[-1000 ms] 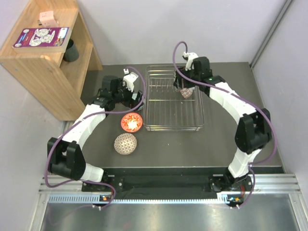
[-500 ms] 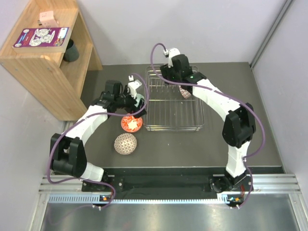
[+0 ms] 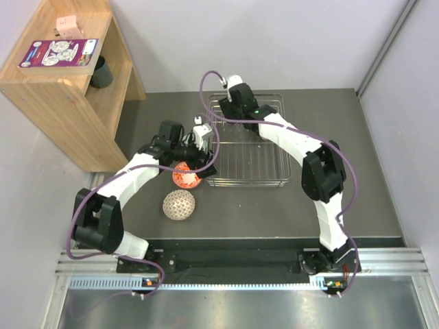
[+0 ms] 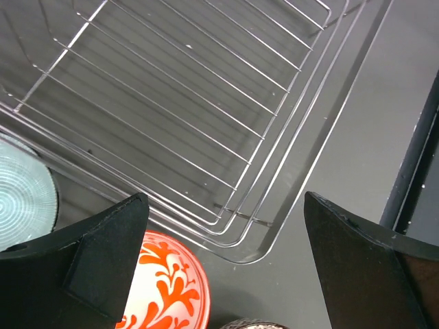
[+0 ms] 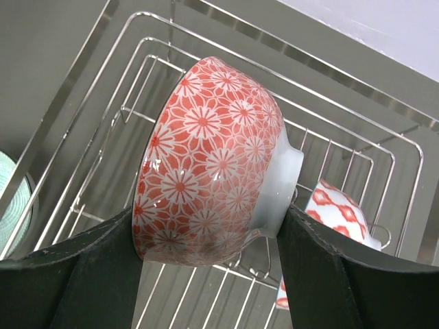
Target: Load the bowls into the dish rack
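Observation:
My right gripper (image 5: 209,221) is shut on a coral bowl with white flowers (image 5: 212,157), held tilted on its side above the dish rack (image 5: 329,89) near its back left corner. A red diamond-patterned bowl (image 5: 339,205) stands in the rack to the right of it. My left gripper (image 4: 225,200) is open and empty, over the rack's (image 4: 206,103) front left corner. Just below its left finger sits a red-orange floral bowl (image 4: 164,288) on the table, seen from above (image 3: 186,177). A mint green bowl (image 4: 20,199) lies left of the rack. A beige mesh bowl (image 3: 178,204) sits nearer.
A wooden shelf unit (image 3: 62,89) stands at the back left with a dark cup (image 3: 101,72) inside and a booklet on top. Both arms' purple cables loop over the rack (image 3: 254,161). A metal rail runs along the near edge.
My right gripper has carried its bowl leftwards along the back of the rack. My left gripper has moved right, toward the rack's front left corner, over the red-orange floral bowl.

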You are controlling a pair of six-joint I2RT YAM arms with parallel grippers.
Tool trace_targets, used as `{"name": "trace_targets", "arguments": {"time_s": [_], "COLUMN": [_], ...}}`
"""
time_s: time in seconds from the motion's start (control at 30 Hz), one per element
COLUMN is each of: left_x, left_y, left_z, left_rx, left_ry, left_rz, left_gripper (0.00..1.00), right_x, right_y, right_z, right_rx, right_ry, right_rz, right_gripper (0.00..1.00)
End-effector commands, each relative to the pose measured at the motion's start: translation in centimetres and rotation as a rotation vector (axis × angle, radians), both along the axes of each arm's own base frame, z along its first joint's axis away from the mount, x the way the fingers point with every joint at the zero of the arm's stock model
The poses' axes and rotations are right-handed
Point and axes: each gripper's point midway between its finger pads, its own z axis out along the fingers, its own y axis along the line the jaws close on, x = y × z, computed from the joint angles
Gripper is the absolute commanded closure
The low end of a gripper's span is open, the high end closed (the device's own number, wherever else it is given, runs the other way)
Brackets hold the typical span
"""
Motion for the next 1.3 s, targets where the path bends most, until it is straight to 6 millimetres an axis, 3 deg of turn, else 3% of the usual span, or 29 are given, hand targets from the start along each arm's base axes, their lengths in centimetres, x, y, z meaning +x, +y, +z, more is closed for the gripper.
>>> {"name": "trace_targets", "arguments": {"time_s": [0.0,0.37,0.73,1.0,1.27], "left_x": [-0.5,2.6,2.3,1.9,1.6], "left_y": [-0.5,2.8,4.2,5.1,6.0], "left_z": [1.5,5.1,6.2,6.6,6.7], "left_rx": [-0.038,-0.004,0.002,0.013,0.039], "left_ry": [-0.04,-0.176,-0.215,-0.233,-0.229], "left_rz": [-0.025,0.195,0.221,0.239,0.25], "left_gripper": [0.01,0.01,0.01,0.01,0.01], "right_x": [1.0,-0.2,-0.5,-0.3,-0.4], "right_y": [1.9,3.7,5.3,5.8,6.0], "right_z": [3.5,1.3,-0.9,-2.4,-3.5], "right_rx": [0.041,0.02,-0.029,-0.057,-0.076], "right_ry": [-0.099,-0.063,-0.06,-0.044,-0.025], "right_rz": [-0.011,0.011,0.023,0.033,0.045], "right_gripper": [1.0,1.0,0.98,0.59,0.31]}}
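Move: The right hand holds the red flowered bowl over the far left part of the dish rack; the place for it lies about 8 cm below, 4 cm to its left and 1 cm back. The blue-lined bowl already racked is some 11 cm to that hand's right, 1 cm back and 9 cm lower. From the open left hand, the mint bowl lies about 9 cm ahead and 4 cm left, the orange bowl 6 cm left and 1 cm back, both some 10 cm below. Left and then mostly down, the right hand lowers the held bowl about 4.5 cm into the rack, shifting it some 3 cm towards the rack's left rail and tipping its left side down slightly; the fingers keep their grip. Meanwhile the left hand, fingers still wide open, rises about 5 cm and draws off as far to its left, away from the rack's near left corner, swinging roughly 15 degrees counter-clockwise. ##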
